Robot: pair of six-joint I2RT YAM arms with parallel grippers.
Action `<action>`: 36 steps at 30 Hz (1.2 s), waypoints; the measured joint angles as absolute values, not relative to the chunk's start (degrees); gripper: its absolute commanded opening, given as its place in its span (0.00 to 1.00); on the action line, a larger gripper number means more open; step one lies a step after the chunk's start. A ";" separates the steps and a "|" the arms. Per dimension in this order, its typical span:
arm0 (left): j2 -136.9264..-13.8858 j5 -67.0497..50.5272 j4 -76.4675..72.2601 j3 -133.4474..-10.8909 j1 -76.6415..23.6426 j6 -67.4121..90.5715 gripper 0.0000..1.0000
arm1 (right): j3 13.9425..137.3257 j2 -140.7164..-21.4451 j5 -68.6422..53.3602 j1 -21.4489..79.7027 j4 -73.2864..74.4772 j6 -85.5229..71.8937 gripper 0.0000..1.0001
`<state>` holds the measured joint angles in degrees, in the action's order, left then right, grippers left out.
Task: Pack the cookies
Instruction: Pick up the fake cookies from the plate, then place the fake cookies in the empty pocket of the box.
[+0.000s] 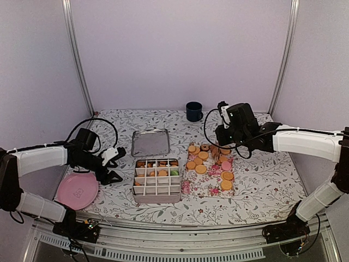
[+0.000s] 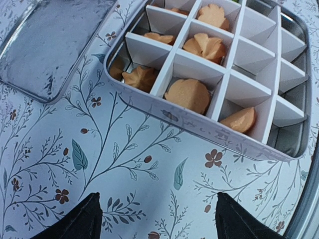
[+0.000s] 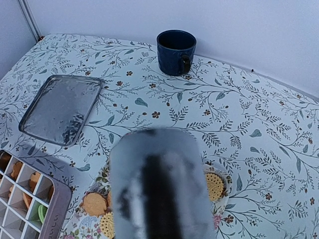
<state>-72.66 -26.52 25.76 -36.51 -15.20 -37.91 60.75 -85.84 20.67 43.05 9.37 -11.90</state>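
Observation:
Several round cookies [image 1: 202,162], mostly orange-tan with a pink one, lie on a floral sheet [image 1: 192,186] right of a divided metal box [image 1: 157,195]. More cookies [image 2: 188,94] sit in some of the box's cells [image 2: 199,127]. My right gripper [image 1: 221,152] hangs over the far end of the sheet. In its wrist view a blurred grey thing held in the right gripper [image 3: 155,149] is hiding what lies under it, with cookies [image 3: 214,184] showing on both sides. My left gripper [image 1: 119,164] stands open left of the box, and only tablecloth shows between the left gripper's [image 2: 157,199] fingers.
The box's metal lid [image 1: 150,143] lies flat behind the box. A dark blue mug [image 1: 194,111] stands at the back of the table. A pink plate [image 1: 77,191] rests at the front left under my left arm.

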 measured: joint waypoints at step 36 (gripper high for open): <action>-72.69 -26.59 25.58 -36.51 -13.32 -37.45 0.79 | 83.09 -95.37 -0.21 63.90 10.04 -14.15 0.00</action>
<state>-72.69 -26.59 25.58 -36.51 -13.32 -37.45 83.09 -95.37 -0.21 63.90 10.04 -14.15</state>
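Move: The cookie pinched in the tongs' tips hangs about 16 cm below the right hand, 1 cm ahead and 1 cm left of it. The divided box it is taken to lies some 25 cm to this hand's left, 12 cm back and 17 cm down. The cookie sheet is about 5 cm back, 3 cm left and 20 cm below; the metal tray is 30 cm left and 9 cm ahead. From the left hand the box is 16 cm right, level with it, 4 cm lower. The cookie, still pinched in the tongs, is carried off the cookie sheet by the right hand: a slow rise of about 2 cm first, then a fast sweep left, back and up towards the box, ending with a sink of some 3 cm over it. The hand swings round counter-clockwise and its left side tips up, while its fingers keep their grip on the tongs. ##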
